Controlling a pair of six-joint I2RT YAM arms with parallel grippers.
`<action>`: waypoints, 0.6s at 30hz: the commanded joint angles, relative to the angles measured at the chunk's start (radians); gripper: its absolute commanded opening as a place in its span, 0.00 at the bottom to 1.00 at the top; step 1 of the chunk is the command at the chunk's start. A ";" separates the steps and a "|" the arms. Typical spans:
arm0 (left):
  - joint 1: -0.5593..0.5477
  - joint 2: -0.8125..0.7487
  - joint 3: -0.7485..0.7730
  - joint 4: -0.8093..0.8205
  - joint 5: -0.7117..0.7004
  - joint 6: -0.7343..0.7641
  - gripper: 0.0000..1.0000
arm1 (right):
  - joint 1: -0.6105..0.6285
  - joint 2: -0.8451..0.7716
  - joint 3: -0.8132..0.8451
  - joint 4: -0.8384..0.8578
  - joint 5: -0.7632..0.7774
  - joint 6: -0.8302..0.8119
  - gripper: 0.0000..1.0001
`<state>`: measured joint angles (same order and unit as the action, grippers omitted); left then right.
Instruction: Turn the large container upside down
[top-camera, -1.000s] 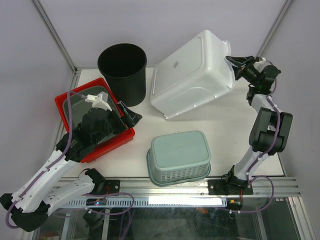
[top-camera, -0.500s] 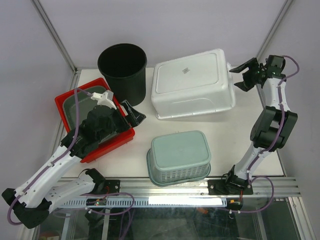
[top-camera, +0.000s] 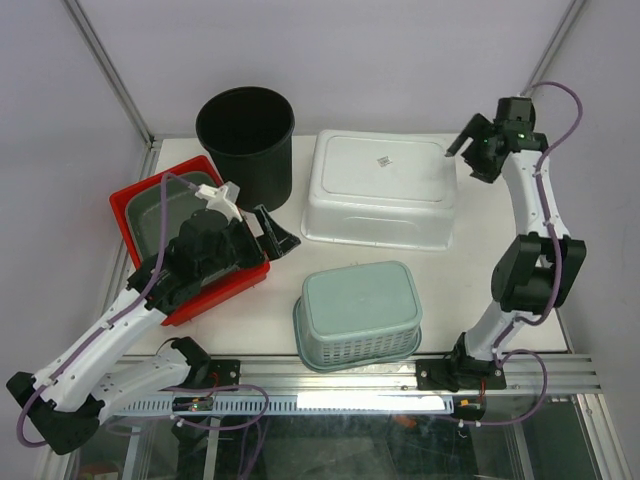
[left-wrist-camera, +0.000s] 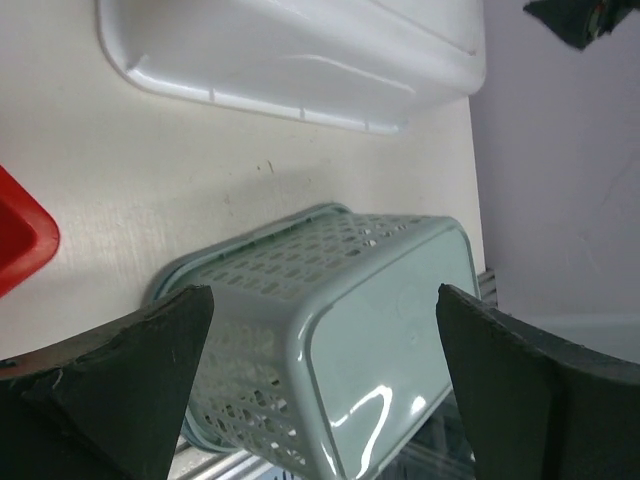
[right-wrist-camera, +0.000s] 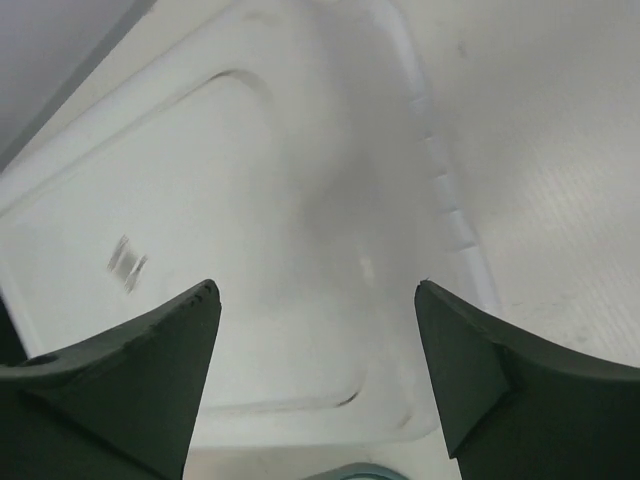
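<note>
The large white container (top-camera: 380, 188) lies upside down on the table at the back, its flat base with a small label facing up. It fills the right wrist view (right-wrist-camera: 250, 250), and its rim shows at the top of the left wrist view (left-wrist-camera: 290, 60). My right gripper (top-camera: 466, 147) is open and empty, just above the container's right end, apart from it. My left gripper (top-camera: 272, 232) is open and empty at the left, beside the red tray, pointing towards the green basket.
A pale green perforated basket (top-camera: 358, 313) sits upside down at the front centre, also in the left wrist view (left-wrist-camera: 340, 330). A black bucket (top-camera: 245, 143) stands upright at the back left. A red tray (top-camera: 215, 290) holding a grey lid sits at the left.
The white container has dropped from tilted on its edge to flat, base up. My right gripper has let go of it and moved down above its right end. My left gripper shifted slightly right.
</note>
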<state>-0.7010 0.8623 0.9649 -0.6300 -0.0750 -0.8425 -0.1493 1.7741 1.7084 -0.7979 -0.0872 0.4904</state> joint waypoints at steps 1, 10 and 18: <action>-0.016 -0.074 -0.064 0.027 0.245 0.036 0.99 | 0.205 -0.232 -0.051 0.119 -0.037 -0.133 0.82; -0.093 -0.165 -0.227 0.092 0.405 -0.075 0.99 | 0.422 -0.490 -0.319 0.152 0.021 -0.098 0.81; -0.169 0.225 -0.233 0.597 0.479 -0.153 0.99 | 0.421 -0.613 -0.137 -0.051 0.165 -0.155 0.81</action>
<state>-0.8459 0.9192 0.6868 -0.3664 0.3439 -0.9604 0.2722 1.2552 1.4330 -0.7895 -0.0059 0.3794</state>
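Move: The green basket, already upside down at the table's near edge, has its middle some 12 cm back, 20 cm right and 17 cm below the left hand. The white large container, also bottom up, lies about 21 cm ahead, 27 cm right of that hand; the red tray some 9 cm ahead, 25 cm left. From the right hand, the basket is roughly 35 cm back, 26 cm left, 13 cm below, the container about 2 cm back, 22 cm left. The green basket's left end is met by the open left fingers, which begin pushing it rightward: that hand first draws back about 9 cm, then swings right and sinks, turning some 25 degrees clockwise and tipping down. The right hand, open and empty, leaves the large container's right end, sweeping left across it, back and up, then easing a little right again. ##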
